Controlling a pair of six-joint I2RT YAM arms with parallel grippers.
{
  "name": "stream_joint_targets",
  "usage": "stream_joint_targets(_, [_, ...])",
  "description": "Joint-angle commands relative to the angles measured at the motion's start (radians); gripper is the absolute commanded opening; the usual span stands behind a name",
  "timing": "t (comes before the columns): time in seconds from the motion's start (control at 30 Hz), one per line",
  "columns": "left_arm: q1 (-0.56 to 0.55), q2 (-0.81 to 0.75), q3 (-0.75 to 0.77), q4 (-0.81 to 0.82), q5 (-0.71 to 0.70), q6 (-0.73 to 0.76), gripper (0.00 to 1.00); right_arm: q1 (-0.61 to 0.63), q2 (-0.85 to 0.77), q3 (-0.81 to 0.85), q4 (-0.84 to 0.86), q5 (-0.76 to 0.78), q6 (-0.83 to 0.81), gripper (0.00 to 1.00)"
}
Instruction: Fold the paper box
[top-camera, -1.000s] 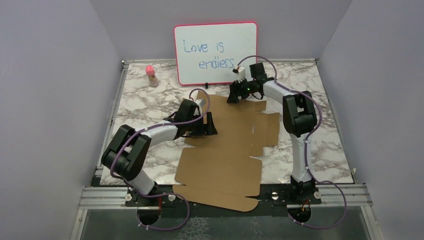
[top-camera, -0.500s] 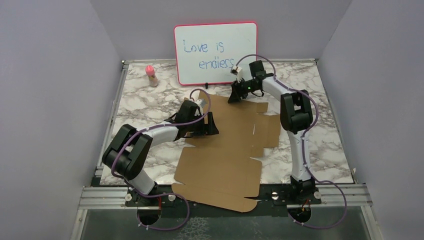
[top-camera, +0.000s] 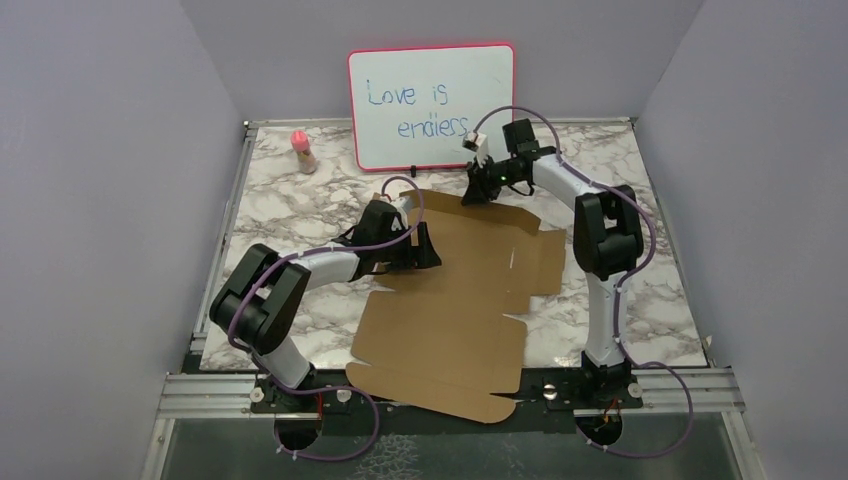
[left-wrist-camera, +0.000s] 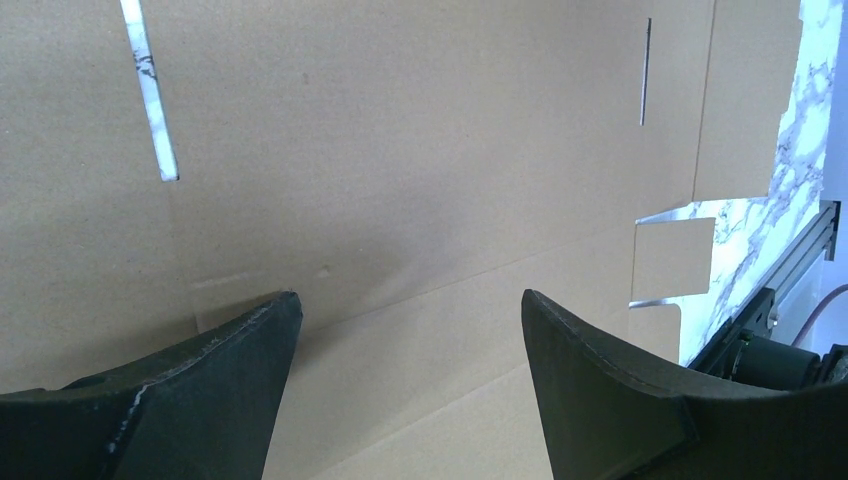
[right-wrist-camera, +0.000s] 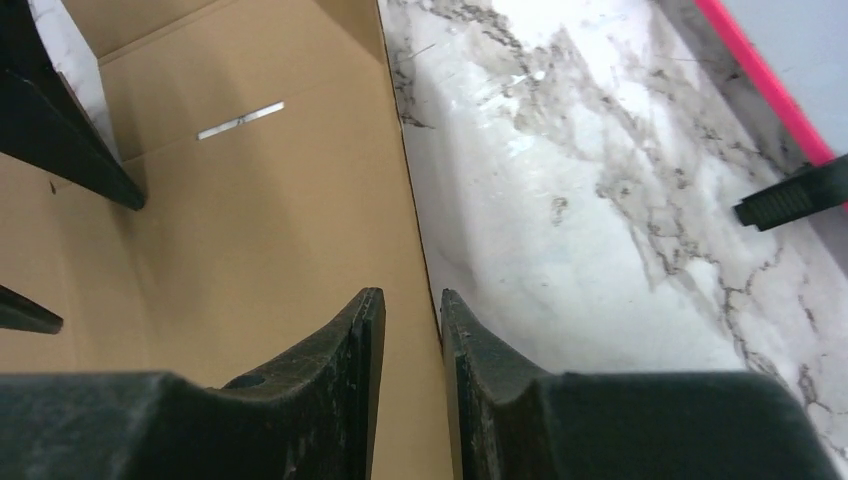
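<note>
The paper box (top-camera: 450, 300) is a brown die-cut sheet with slots and flaps, spread over the marble table, its near end past the table's front edge. My left gripper (top-camera: 428, 247) hovers low over the sheet's left-middle part, open wide, with bare cardboard (left-wrist-camera: 400, 150) between the fingers (left-wrist-camera: 408, 295). My right gripper (top-camera: 475, 195) is at the sheet's far edge. In the right wrist view its jaws (right-wrist-camera: 412, 292) stand only a narrow gap apart, astride the cardboard's (right-wrist-camera: 250, 200) edge, with tan sheet showing in the gap.
A red-framed whiteboard (top-camera: 430, 105) stands at the back, one black foot (right-wrist-camera: 790, 200) close to the right gripper. A small pink-capped bottle (top-camera: 302, 150) sits at the back left. Purple walls close in three sides. The left gripper's fingers (right-wrist-camera: 60, 140) show in the right wrist view.
The right gripper's jaws have narrowed from wide open to a slim gap at the sheet's far edge, and the right elbow swung outward. The sheet's far flap has bent upward. The left gripper barely moved.
</note>
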Motion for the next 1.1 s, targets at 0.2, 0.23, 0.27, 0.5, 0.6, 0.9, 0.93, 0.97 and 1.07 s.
stream_joint_targets(0.2, [-0.013, 0.081, -0.036, -0.014, -0.008, 0.001, 0.84, 0.101, -0.125, -0.175, 0.078, 0.225, -0.027, 0.3])
stream_joint_targets(0.23, [-0.014, 0.081, -0.037, -0.013, -0.008, 0.001, 0.84, 0.104, -0.132, -0.185, 0.09, 0.249, -0.03, 0.3])
stream_joint_targets(0.27, [-0.014, 0.08, -0.038, -0.013, -0.008, 0.001, 0.84, 0.107, -0.133, -0.19, 0.099, 0.272, -0.034, 0.3])
stream_joint_targets(0.5, [-0.013, 0.054, -0.025, -0.019, -0.005, 0.003, 0.84, 0.124, -0.125, -0.153, 0.086, 0.369, -0.079, 0.3])
stream_joint_targets(0.6, [-0.012, 0.047, -0.008, -0.031, -0.01, 0.009, 0.84, 0.134, -0.111, -0.13, 0.059, 0.404, -0.102, 0.27])
stream_joint_targets(0.9, [0.066, -0.02, 0.125, -0.134, 0.06, 0.024, 0.85, 0.158, -0.136, -0.07, -0.016, 0.472, -0.17, 0.06])
stream_joint_targets(0.93, [0.082, -0.04, 0.15, -0.167, 0.057, 0.037, 0.85, 0.163, -0.141, -0.065, -0.019, 0.492, -0.179, 0.04])
stream_joint_targets(0.97, [0.103, -0.056, 0.174, -0.2, 0.053, 0.051, 0.85, 0.169, -0.147, -0.062, -0.022, 0.505, -0.19, 0.03])
stream_joint_targets(1.07, [0.171, -0.117, 0.245, -0.289, 0.031, 0.109, 0.87, 0.196, -0.162, -0.063, -0.008, 0.599, -0.224, 0.01])
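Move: The far flap of the paper box stands half raised between the right fingertips, its middle about 1 cm below that hand. From there the base panel's middle lies about 14 cm back, 3 cm left and 3 cm down; a black board clip sits roughly 10 cm ahead, level sideways, 2 cm down. From the left hand, the base panel's middle is about 2 cm ahead, 5 cm right, 1 cm down, and the far flap some 14 cm ahead, 9 cm right. The far flap stays between the right fingertips as that hand draws back 2 cm, eases forward and slightly down again, then rises a little, tipping some 25 degrees so its fingers point more steeply down and closing from part-open to a pinch. The left hand first keeps its open fingers on the base panel, then lifts about 3 cm while moving forward and somewhat left. ##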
